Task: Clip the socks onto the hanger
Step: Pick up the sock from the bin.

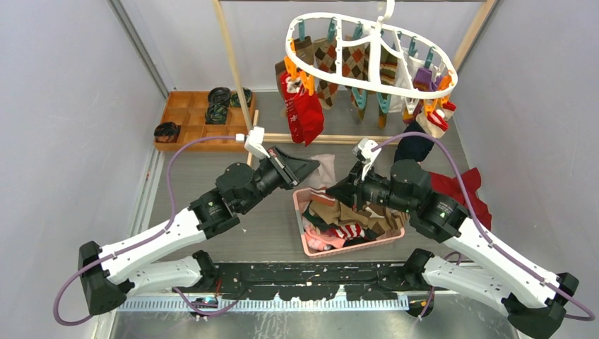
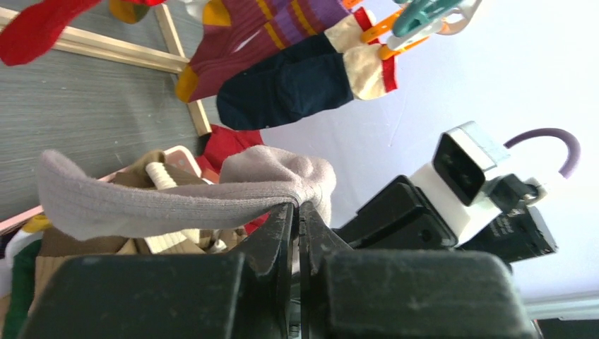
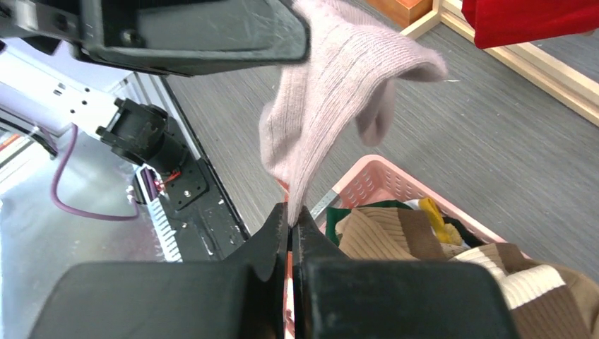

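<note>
A pale grey-pink sock (image 1: 323, 169) is stretched between both grippers above the pink basket (image 1: 304, 233). My left gripper (image 2: 297, 206) is shut on one end of this sock (image 2: 176, 194). My right gripper (image 3: 291, 212) is shut on the other end of the same sock (image 3: 339, 92), which rises from its tips. The white oval hanger (image 1: 367, 53) hangs at the back with several socks clipped to it, among them argyle ones (image 1: 332, 63), a red one (image 1: 305, 113) and a navy one (image 2: 289, 85). More socks (image 1: 350, 219) lie in the basket.
A wooden rack frame (image 1: 233, 63) stands behind, its base rail on the table. A wooden compartment tray (image 1: 191, 120) with black coiled rolls sits at the back left. A red cloth (image 1: 463, 187) lies right of the basket.
</note>
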Robot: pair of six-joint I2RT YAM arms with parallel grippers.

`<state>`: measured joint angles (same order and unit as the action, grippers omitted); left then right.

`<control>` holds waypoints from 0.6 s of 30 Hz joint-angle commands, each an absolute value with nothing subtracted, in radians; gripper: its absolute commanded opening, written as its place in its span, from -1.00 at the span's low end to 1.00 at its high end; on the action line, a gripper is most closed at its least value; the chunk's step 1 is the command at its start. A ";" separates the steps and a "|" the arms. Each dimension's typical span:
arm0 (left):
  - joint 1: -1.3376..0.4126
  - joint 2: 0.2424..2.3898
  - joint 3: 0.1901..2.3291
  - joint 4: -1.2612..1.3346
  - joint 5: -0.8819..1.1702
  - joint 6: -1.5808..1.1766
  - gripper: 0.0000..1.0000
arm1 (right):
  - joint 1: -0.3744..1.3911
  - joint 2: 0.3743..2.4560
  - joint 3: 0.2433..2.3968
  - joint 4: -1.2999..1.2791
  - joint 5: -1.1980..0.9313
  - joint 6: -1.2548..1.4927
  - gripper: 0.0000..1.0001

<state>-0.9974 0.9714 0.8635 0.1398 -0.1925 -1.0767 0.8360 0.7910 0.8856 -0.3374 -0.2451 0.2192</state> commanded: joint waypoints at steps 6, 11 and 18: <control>-0.922 0.926 0.707 0.184 -0.149 -0.884 0.05 | 0.842 0.762 0.888 -0.344 -0.166 0.532 -0.98; -0.908 0.791 0.599 0.184 -0.078 -0.710 0.48 | 0.841 0.692 0.785 -0.249 -0.013 0.735 -0.98; -0.907 0.636 0.476 0.245 0.086 -0.663 0.65 | 0.842 0.641 0.696 -0.168 0.086 0.869 -0.98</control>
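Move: The left gripper has the upper part of the pale sock pinched, the sock's middle about 2 cm ahead, 2 cm right and 1 cm below it. The bin's middle is roughly 10 cm to that gripper's right, 3 cm back and 22 cm below; the pink sock is some 2 cm right, 10 cm back and 24 cm down. From the right gripper, already closed on the sock's striped end, the sock's middle lies 5 cm ahead, 1 cm left and 5 cm up. Open the left gripper wide to let go of the pale sock, drop it about 10 cm, then draw it back and out to the left, clear of the sock. Keep the right gripper shut on the striped end, rolling and swinging its wrist clockwise some 30 degrees in all while easing it down and right over the bin. ##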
